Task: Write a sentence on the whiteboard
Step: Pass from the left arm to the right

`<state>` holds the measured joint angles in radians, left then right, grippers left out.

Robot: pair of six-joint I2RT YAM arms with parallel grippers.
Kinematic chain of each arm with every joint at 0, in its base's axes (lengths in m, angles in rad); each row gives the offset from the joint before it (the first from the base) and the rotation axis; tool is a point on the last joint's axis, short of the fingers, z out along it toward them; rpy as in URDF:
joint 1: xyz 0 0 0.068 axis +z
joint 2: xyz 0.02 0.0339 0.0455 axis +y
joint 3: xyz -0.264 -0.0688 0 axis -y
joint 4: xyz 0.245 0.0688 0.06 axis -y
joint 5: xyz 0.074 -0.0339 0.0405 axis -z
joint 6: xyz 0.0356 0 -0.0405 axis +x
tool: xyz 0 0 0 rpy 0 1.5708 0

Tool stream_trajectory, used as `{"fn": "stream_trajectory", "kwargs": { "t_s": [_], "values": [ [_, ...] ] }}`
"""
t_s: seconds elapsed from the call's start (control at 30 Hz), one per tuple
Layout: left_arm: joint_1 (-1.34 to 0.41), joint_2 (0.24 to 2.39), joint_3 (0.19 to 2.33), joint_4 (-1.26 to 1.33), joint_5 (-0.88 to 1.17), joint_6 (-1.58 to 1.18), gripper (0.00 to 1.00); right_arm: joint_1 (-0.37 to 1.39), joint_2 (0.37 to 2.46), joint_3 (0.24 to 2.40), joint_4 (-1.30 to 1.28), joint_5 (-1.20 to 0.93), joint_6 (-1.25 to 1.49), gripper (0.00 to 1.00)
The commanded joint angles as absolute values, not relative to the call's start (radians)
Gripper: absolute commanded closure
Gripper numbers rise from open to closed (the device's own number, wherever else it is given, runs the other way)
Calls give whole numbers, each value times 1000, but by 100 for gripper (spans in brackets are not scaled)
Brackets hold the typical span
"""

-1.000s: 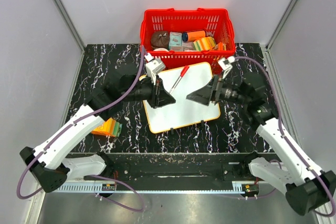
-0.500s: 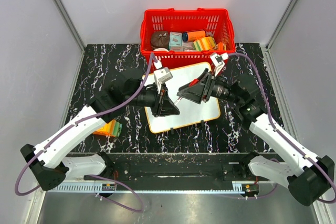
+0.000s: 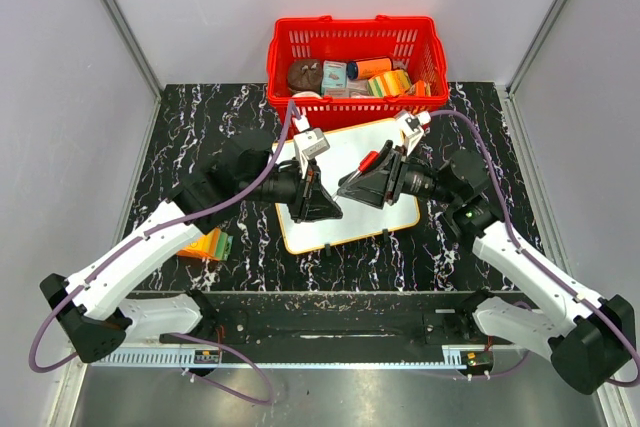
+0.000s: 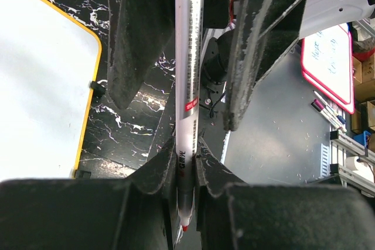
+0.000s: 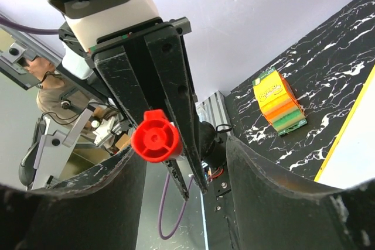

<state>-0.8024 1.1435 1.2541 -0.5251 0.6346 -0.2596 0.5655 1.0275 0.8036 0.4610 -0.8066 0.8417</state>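
Note:
The whiteboard (image 3: 350, 209) lies flat on the black marble table, white with an orange-yellow rim; its edge also shows in the left wrist view (image 4: 41, 86). No sentence shows on its visible surface. My left gripper (image 3: 325, 202) (image 4: 186, 156) is shut on a white marker (image 4: 188, 80), held above the board. The marker's red cap (image 3: 371, 160) (image 5: 155, 137) points at the right arm. My right gripper (image 3: 360, 183) (image 5: 184, 144) stands open around the cap end. The cap sits close to one finger (image 5: 76, 203), with a gap to the other.
A red basket (image 3: 285, 57) full of small items stands behind the board. An orange-and-green pack (image 3: 205, 244) (image 5: 280, 102) lies on the table left of the board. Off the table, a second red-rimmed board (image 4: 328, 57) shows in the left wrist view.
My right gripper has moved left over the board to the marker's cap and narrowed its jaws. My left gripper swung the marker round toward the right arm.

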Motion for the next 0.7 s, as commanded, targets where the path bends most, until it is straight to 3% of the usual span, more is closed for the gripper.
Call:
{"fn": "stream_trajectory", "kwargs": {
  "t_s": [0.0,0.67],
  "values": [
    [-805,1134,1278,-495,663,-244,100,580,1006,804,546,-842,859,38],
    [-813,1150,1281,-495,690,-239,100,603,1043,815,558,-870,871,65]
  ]
}}
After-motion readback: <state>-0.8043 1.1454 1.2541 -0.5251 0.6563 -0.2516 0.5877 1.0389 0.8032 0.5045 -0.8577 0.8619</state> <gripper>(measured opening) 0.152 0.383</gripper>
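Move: The marker, still gripped near its tip by the left hand, has its middle about 3 cm ahead, 3 cm right and 2 cm above that hand. From the right hand that middle is about 1 cm back and 1 cm left, between its open fingers. The whiteboard's centre lies some 30 cm below the right hand, about 5 cm ahead and 1 cm left; the red basket stands about 30 cm ahead, straight ahead sideways and 20 cm lower. Right fingers draw back about 1.5 cm and narrow to half-closed around the marker, which the left hand holds still. ##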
